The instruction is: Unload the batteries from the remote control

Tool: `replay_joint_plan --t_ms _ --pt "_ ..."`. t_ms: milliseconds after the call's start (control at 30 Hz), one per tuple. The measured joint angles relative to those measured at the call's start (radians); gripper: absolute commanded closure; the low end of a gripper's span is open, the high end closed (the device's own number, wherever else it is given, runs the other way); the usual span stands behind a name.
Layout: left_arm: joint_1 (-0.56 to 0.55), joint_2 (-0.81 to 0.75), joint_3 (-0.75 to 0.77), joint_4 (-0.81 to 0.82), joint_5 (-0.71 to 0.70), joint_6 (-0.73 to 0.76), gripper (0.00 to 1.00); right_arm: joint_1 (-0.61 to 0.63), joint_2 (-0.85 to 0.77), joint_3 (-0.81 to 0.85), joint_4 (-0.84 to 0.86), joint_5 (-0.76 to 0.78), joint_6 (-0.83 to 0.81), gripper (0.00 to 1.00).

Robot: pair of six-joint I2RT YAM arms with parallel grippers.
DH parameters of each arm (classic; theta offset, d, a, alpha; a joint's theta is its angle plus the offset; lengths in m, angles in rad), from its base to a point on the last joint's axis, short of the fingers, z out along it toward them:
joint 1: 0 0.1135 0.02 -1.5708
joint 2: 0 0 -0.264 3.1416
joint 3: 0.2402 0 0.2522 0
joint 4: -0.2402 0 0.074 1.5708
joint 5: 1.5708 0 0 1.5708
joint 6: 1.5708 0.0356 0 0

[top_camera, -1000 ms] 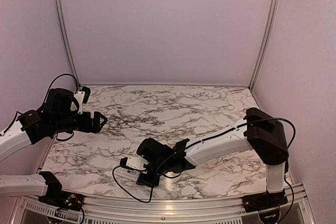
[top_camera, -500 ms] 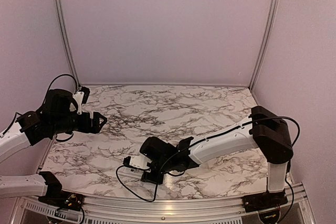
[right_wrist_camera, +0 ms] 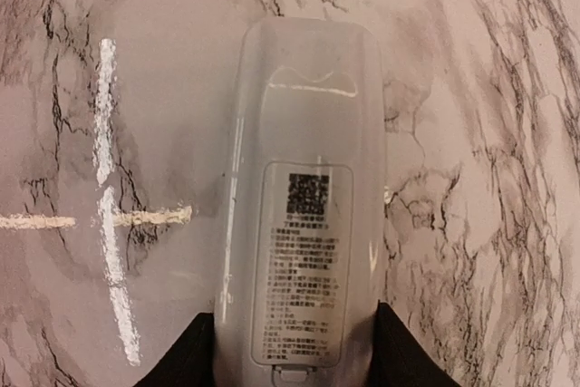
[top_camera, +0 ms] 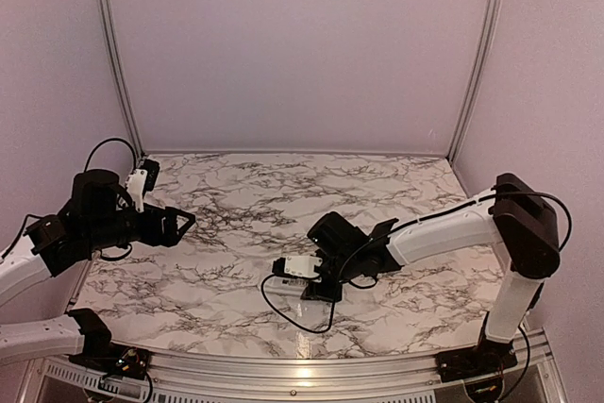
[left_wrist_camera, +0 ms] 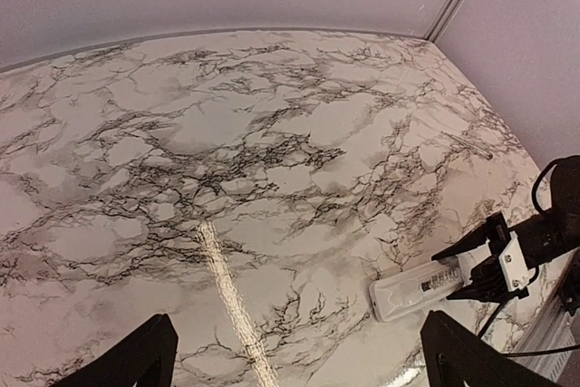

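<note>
The remote control (right_wrist_camera: 304,215) is a slim white bar lying flat on the marble table with its printed back cover closed and facing up. It also shows in the top view (top_camera: 294,266) and the left wrist view (left_wrist_camera: 419,289). My right gripper (right_wrist_camera: 294,362) is shut on the near end of the remote, one black finger on each long side; it also shows in the top view (top_camera: 319,274). My left gripper (top_camera: 175,222) is open and empty, held above the table's left side, far from the remote. The batteries are hidden inside the remote.
The marble table (top_camera: 236,205) is bounded by purple walls with metal posts at the back corners. The right arm's black cable (top_camera: 283,309) loops over the table near the front edge. The front metal rail (top_camera: 302,375) runs below it.
My right gripper has slid the remote to the right and a little away from the front edge. My left arm has shifted slightly and stays open.
</note>
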Motion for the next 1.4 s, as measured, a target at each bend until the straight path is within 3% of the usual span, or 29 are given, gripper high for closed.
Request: replay_joint_plan --t_ms 267,400,667,767,1067,1400 --pt "0.000 -0.031 -0.034 0.056 0.062 0.013 0.02 -0.122 -0.006 -0.023 -0.023 -0.116 -0.214 0.57" --pt "0.000 -0.037 -0.035 0.067 0.066 0.017 0.02 -0.150 0.011 0.007 -0.057 -0.145 -0.296 0.44" --pt "0.000 -0.036 -0.036 0.067 0.065 0.021 0.02 -0.151 0.039 0.029 -0.041 -0.149 -0.348 0.29" --pt "0.000 -0.036 -0.036 0.067 0.064 0.021 0.02 -0.151 0.039 0.029 -0.031 -0.142 -0.349 0.11" --pt "0.000 -0.017 -0.034 0.066 0.048 0.037 0.01 -0.151 0.014 0.035 -0.038 -0.122 -0.308 0.01" --pt "0.000 0.119 0.024 0.056 0.047 0.184 0.01 -0.151 -0.235 -0.030 0.005 -0.109 -0.087 0.02"
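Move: My right hand already pinches the remote control near its right end, so the remote's middle is about 5 cm to the left, 1 cm ahead and 1 cm below. The bare spot it is bound for lies roughly 3 cm ahead and 4 cm left of my right hand, about 2 cm down. The near table rail is some 13 cm back. From my left hand, the remote is about 20 cm right, 3 cm back and 19 cm below. I carry the remote forward about 3 cm and a little to my right with my right hand, easing down slightly onto the table and turning it some 12 degrees counter-clockwise. There I open the fingers wide to let go, inching on forward, then lift straight up about 9 cm, clear of it. ##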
